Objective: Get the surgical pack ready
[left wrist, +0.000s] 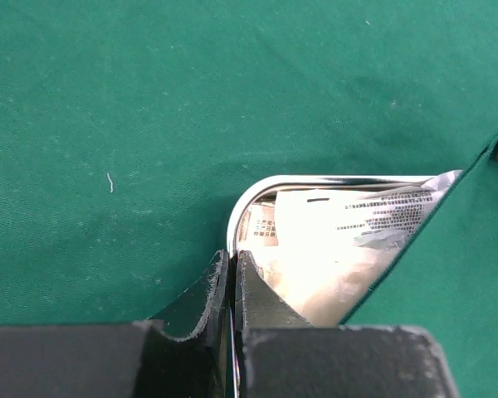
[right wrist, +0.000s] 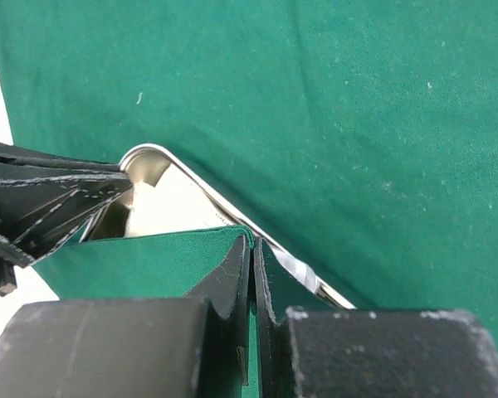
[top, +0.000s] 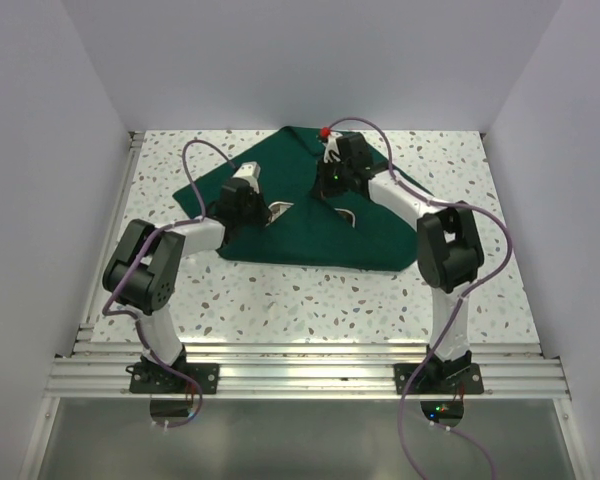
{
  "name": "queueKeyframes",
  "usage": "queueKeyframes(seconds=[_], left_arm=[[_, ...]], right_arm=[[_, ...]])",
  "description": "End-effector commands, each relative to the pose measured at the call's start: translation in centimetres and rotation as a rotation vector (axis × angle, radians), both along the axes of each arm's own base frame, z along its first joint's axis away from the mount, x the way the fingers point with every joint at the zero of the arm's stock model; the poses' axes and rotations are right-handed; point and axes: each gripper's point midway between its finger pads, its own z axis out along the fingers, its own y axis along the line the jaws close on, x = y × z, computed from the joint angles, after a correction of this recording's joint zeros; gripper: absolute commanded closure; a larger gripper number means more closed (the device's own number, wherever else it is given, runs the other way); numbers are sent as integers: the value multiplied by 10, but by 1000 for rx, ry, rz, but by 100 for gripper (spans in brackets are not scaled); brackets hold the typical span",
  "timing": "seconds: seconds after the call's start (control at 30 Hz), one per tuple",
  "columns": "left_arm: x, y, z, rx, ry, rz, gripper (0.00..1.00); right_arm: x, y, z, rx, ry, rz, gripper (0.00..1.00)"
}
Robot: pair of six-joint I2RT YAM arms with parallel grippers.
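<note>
The surgical pack point(top: 310, 235) is a dark green fabric sheet spread on the speckled table, partly folded over a shiny steel tray point(top: 280, 210). In the left wrist view the tray point(left wrist: 315, 179) shows one rounded corner, with printed white packets point(left wrist: 349, 220) inside. My left gripper point(left wrist: 233, 253) is shut at that corner, the thin rim running in between its fingers. My right gripper point(right wrist: 254, 242) is shut on a folded edge of the green fabric point(right wrist: 141, 261), held over the tray point(right wrist: 162, 195). In the top view the left gripper point(top: 272, 213) and right gripper point(top: 332, 190) stand close together over the sheet.
The left arm's black fingers point(right wrist: 41, 203) reach in at the left of the right wrist view. A small red thing point(top: 325, 131) sits on the right gripper. White walls enclose the table point(top: 280, 290) on three sides. An aluminium rail point(top: 310, 365) runs along the near edge.
</note>
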Motion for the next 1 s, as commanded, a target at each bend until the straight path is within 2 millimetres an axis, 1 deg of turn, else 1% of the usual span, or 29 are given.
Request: queueKeyframes(seconds=[0.0, 0.03, 0.23, 0.3, 0.43, 0.47, 0.57, 0.6, 0.67, 0.8, 0.9, 0.93, 0.97], left_arm=[[8, 0, 6, 27, -25, -22, 96], [7, -3, 7, 17, -24, -41, 96], [3, -15, 3, -20, -15, -97, 95], [2, -16, 4, -28, -16, -103, 95], [-1, -19, 4, -34, -18, -117, 95], [-1, -20, 5, -36, -19, -122, 95], [-2, -21, 4, -39, -16, -128, 95], [-4, -22, 3, -38, -13, -130, 95], [-4, -21, 3, -40, -16, -128, 95], [-4, -21, 3, -38, -20, -127, 96], [-6, -22, 2, -40, -18, -135, 96], [-6, -23, 2, -40, -20, -140, 96], [-6, -24, 3, -42, -21, -145, 96]], right_arm=[[14, 4, 11, -2, -35, 8, 100], [15, 3, 7, -8, -29, 11, 100], [19, 0, 3, -19, -25, -2, 100], [22, -1, 3, -19, -28, -7, 100], [26, -1, -2, -18, -19, -11, 100], [27, 0, -7, -21, -10, -10, 100], [30, 1, -12, -24, 2, -11, 100], [31, 2, -18, -27, 19, -10, 100], [33, 3, -22, -33, 31, -10, 100], [36, 0, -37, -45, 59, -25, 100], [37, -4, -42, -51, 83, -37, 100], [37, -5, -49, -52, 104, -39, 100], [36, -5, -51, -52, 118, -37, 100]])
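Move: The green cloth just beyond the tray's far rim, where the folded flap's tip is being taken, lies about 3 cm ahead of the right hand and 8 cm below. The middle of the far rim is roughly straight beneath, some 6 cm down; the tray's far-left corner is about 7 cm left and 1 cm ahead, its far-right corner about 7 cm right. From the left hand, that same cloth spot is about 6 cm ahead and 12 cm right. The flap's tip, still pinched in the shut right fingers, is brought down about 5 cm and about 2 cm forward over the tray's far rim, in two dips with a short pause before each, the hand tipping a little further down. The left fingers keep their pinch on the tray's left rim near the far corner, easing barely a centimetre to the right. ##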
